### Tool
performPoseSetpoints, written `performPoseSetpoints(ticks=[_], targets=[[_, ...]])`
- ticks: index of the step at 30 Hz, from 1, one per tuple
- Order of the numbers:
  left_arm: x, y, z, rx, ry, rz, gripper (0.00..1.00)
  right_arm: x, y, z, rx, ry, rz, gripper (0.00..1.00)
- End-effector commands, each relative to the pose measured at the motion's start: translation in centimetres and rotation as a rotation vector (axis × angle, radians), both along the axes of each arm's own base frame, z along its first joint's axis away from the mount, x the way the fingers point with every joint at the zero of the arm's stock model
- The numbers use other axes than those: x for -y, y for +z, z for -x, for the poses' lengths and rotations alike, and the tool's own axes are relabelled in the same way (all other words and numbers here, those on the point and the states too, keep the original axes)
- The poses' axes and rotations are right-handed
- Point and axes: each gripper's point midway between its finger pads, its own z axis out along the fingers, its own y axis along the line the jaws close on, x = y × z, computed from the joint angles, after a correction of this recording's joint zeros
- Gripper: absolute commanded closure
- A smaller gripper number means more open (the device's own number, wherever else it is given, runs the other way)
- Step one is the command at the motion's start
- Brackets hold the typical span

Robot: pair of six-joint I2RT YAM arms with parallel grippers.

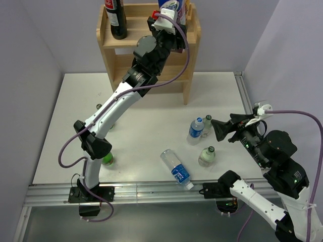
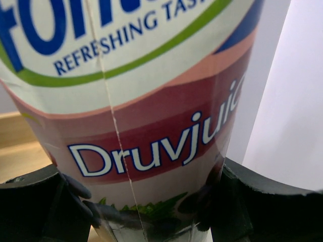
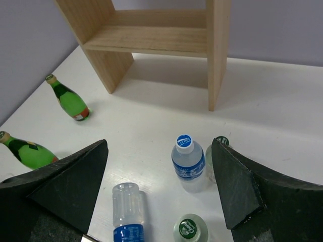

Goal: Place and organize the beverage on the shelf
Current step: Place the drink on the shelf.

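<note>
The light wood shelf [image 1: 109, 43] stands at the back of the table; its lower tiers show in the right wrist view [image 3: 151, 41]. My left gripper [image 1: 168, 21] is shut on a juice carton [image 1: 170, 6] and holds it upright at the right side of the top board. In the left wrist view the carton [image 2: 151, 101], marked "Druvjuice", fills the frame between my fingers [image 2: 35, 201]. My right gripper [image 1: 222, 130] is open and empty over the table, above an upright blue-capped water bottle [image 3: 187, 164]. In its wrist view the right gripper [image 3: 159, 186] holds nothing.
A dark cola bottle [image 1: 117, 20] stands on the shelf top at left. On the table are a lying water bottle [image 1: 175, 169], two clear green-capped bottles [image 1: 207, 156] [image 1: 206, 123] and two green bottles [image 3: 70, 101] [image 3: 28, 151] at the left.
</note>
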Motion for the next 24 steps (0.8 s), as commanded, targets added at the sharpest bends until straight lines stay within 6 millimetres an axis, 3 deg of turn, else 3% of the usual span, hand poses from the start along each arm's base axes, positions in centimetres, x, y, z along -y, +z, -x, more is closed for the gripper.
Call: performPoseSetpoints(ticks=[1,12,24], targets=[[-8.8,17.1,8.1,0.442,0.003,0.425,1.0,0.2,0.5,0.2,0.021,-0.006,-0.025,0.1],[-9.1,14.6,4.1,0.449,0.092,0.352,1.0,-0.4,0.0,0.3,0.012,0.023,-0.023,0.1],[-13.7,12.7,-0.9,0.398,0.217,0.264,1.0,-0.8,-0.1,0.7,0.014,0.055,-0.038,0.1]])
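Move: The drink carton is in the left gripper; its spot, the gap on the top shelf, is about 12 cm ahead, 8 cm to the left and 10 cm below. The pineapple carton stands about 12 cm ahead and 2 cm to the right, at hand height; the cola bottle is some 9 cm ahead and 18 cm to the left, also near hand height. From the right hand, the gap is roughly 38 cm ahead, 25 cm left and 7 cm above. Keep the left gripper's hold on the drink carton and bring it forward about 7 cm, swinging some 6 cm left as it goes, in over the front of the top shelf towards the gap between cola bottle and pineapple carton. Stay almost level and turn the wrist about 10 degrees counter-clockwise. ##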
